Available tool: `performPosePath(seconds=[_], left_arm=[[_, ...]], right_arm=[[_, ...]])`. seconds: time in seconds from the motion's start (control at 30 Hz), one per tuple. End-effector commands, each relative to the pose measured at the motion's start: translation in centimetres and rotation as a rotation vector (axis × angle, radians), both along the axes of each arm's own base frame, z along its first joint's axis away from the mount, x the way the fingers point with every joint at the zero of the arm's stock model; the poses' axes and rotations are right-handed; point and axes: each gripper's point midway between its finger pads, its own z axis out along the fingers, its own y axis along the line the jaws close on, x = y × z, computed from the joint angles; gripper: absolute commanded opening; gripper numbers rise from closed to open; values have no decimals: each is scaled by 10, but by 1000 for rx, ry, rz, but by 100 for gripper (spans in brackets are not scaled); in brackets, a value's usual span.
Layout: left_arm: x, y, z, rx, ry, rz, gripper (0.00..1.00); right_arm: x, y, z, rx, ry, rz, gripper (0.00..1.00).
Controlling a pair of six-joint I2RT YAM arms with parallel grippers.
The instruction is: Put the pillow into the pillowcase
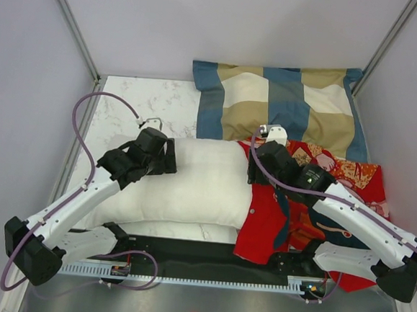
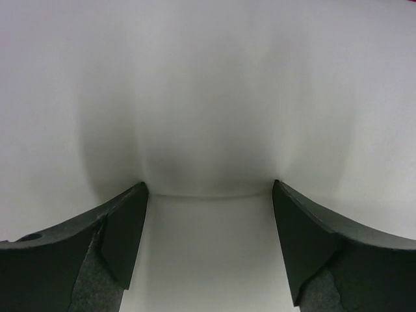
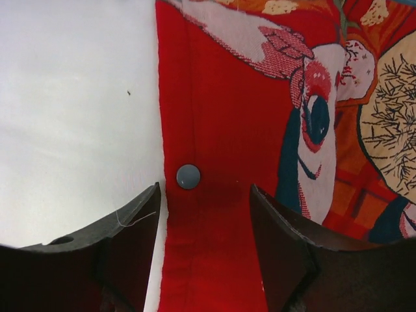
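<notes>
The white pillow (image 1: 184,187) lies across the middle of the table, and its right end sits inside the mouth of the red printed pillowcase (image 1: 268,222). My left gripper (image 1: 169,156) is on the pillow's upper left part. In the left wrist view it (image 2: 208,192) stands open, and the white pillow (image 2: 208,97) fills the frame between and beyond the fingers. My right gripper (image 1: 256,168) is at the pillowcase mouth. In the right wrist view it (image 3: 205,192) is open astride the red pillowcase (image 3: 221,130) hem, close to a grey snap button (image 3: 188,176). The pillow (image 3: 71,110) shows on the left.
A blue, tan and cream checked pillow (image 1: 285,104) leans at the back, touching the pillowcase's far edge. Marble tabletop (image 1: 125,113) shows at back left. Grey walls and metal posts close in both sides. A black rail (image 1: 193,259) with the arm bases runs along the near edge.
</notes>
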Motion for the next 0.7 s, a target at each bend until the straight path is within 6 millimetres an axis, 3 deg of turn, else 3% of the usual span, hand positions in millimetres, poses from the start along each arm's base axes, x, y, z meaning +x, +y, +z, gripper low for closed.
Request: performPosePath(seconds=[0.0,0.03,0.07,0.13,0.17,0.2,0.33,0.43,0.53,0.57,0.6,0.63,0.67], left_arm=[[-3,-6,-25,0,60,-34,82],[-3,-10,-26,-19,64,-46,77],[-4,-11,-28,-23,65,-51,63],[-2,-14,-26,-40,50,-57,48],[-2,-16,-27,-46,51,-60,21],[-1,-17,-26,-53,44,-70,3],[2,-29,-19,-118,18,-88,2],[4,-39,-2,-174,-8,-104,2],[7,-57,34,-244,-63,-151,2],[8,-68,55,-279,-98,-179,2],[7,-75,69,-298,-119,-198,2],[7,-82,82,-314,-138,-217,2],[5,-97,107,-340,-174,-254,2]], right_arm=[[-1,-1,-9,-41,1,4,64],[-2,-3,-14,-63,13,-1,62],[0,-8,-15,-86,6,-25,51],[-1,-17,-19,-135,11,-61,37],[2,-21,-15,-150,-7,-81,23],[0,-21,-14,-153,-7,-78,19],[-2,-6,2,-79,-26,-34,0],[1,28,27,45,-42,51,0],[6,72,43,131,-23,157,0],[4,94,69,184,-54,202,0],[5,109,78,201,-62,230,0],[10,130,70,180,-42,254,0],[14,148,102,231,-85,273,0]])
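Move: The spot of pillow for the left fingers lies right at their tips, about 2 cm below and 1 cm ahead and to the right; the pillowcase hem is some 24 cm to the right of that hand, level with it fore and aft. For the right hand the hem lies about 2 cm left and 3 cm below, neither ahead nor back. The hem's snap button is 1 cm ahead, 1 cm left and 3 cm below that hand, and the striped blanket about 20 cm ahead, 7 cm right and well below. Lower the right gripper about 2 cm onto the pillowcase hem and shut it on the cloth beside the snap button, while the left gripper eases forward, right and slightly down, closing on a fold of pillow. Then, keeping both pinches, lift each: carry the hem left over the pillow by some 7 cm, and raise the left hand nearly 4 cm while it drifts right. ##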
